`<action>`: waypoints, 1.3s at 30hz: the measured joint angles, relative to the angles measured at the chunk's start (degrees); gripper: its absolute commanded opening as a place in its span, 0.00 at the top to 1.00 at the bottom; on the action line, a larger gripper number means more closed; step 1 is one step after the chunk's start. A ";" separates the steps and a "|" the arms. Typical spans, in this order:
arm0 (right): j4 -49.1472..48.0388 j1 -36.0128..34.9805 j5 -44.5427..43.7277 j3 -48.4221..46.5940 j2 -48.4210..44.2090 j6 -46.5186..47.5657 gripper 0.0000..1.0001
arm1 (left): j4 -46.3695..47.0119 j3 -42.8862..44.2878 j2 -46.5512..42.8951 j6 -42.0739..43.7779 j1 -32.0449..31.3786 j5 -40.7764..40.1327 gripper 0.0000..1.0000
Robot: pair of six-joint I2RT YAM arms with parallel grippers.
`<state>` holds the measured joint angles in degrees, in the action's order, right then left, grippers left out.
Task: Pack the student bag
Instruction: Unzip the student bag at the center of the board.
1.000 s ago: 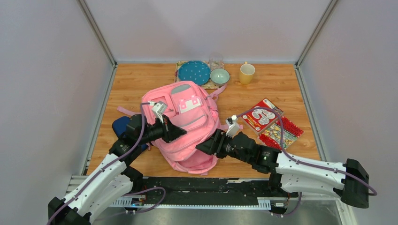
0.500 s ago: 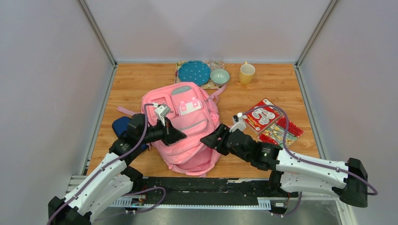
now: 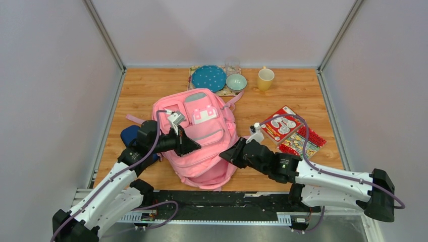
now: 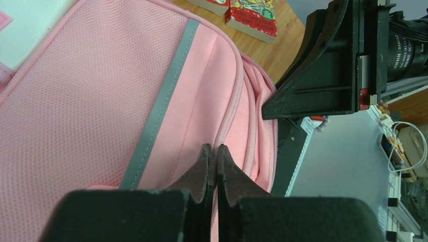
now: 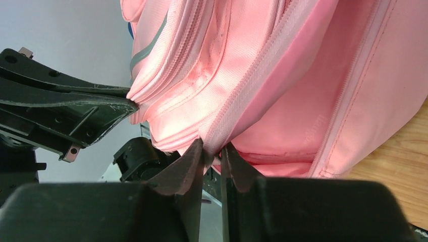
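The student bag (image 3: 204,132), a pink backpack with grey zip trims and a white-pink patch, lies face up in the middle of the table. My left gripper (image 3: 195,146) is over its lower front, shut with the tips pinching the pink fabric beside a zip seam (image 4: 213,151). My right gripper (image 3: 225,155) is at the bag's lower right edge, shut on a fold of the pink zip edge (image 5: 212,149). The bag fills the left wrist view (image 4: 101,96) and the right wrist view (image 5: 303,75). Its inside is hidden.
Two red books (image 3: 281,124) (image 3: 302,142) lie right of the bag. A yellow mug (image 3: 265,78), a blue dotted plate (image 3: 209,77), a pale bowl (image 3: 236,81) and a glass (image 3: 232,65) stand at the back. A navy-blue pouch (image 3: 128,135) lies under my left arm.
My right gripper has shifted a little right and away from the arm bases, pulling the bag's lower right edge with it. The left gripper has barely moved.
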<state>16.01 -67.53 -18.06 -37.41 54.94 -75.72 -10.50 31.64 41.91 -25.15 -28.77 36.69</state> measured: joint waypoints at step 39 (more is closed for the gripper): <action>-5.31 11.02 2.38 3.80 -4.74 2.32 1.00 | -22.43 -9.03 -17.25 -9.49 -6.43 -15.06 0.57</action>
<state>10.70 -56.51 -15.68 -33.61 50.19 -73.41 -32.93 22.61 24.67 -34.63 -35.20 21.63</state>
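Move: The left hand already pinches the student bag's front rim; the bag's lower-left edge, where it heads next, lies some 8 cm back, 4 cm left and 12 cm below it. From the left hand, the bag's white label is 14 cm ahead and 2 cm right, the navy case 6 cm ahead and 25 cm left. The right hand has the bag's opening edge between nearly shut fingers; the red book lies 18 cm ahead and 26 cm right of it. Back and down a little at first (about 3 cm), the right hand closes on the bag's opening edge, then draws it forward some 6 cm, rightward and up, turning slightly clockwise. The left fingers open about halfway, let go of the front rim and go left, then back and steeply down towards the bag's lower-left edge, tipping downward. ##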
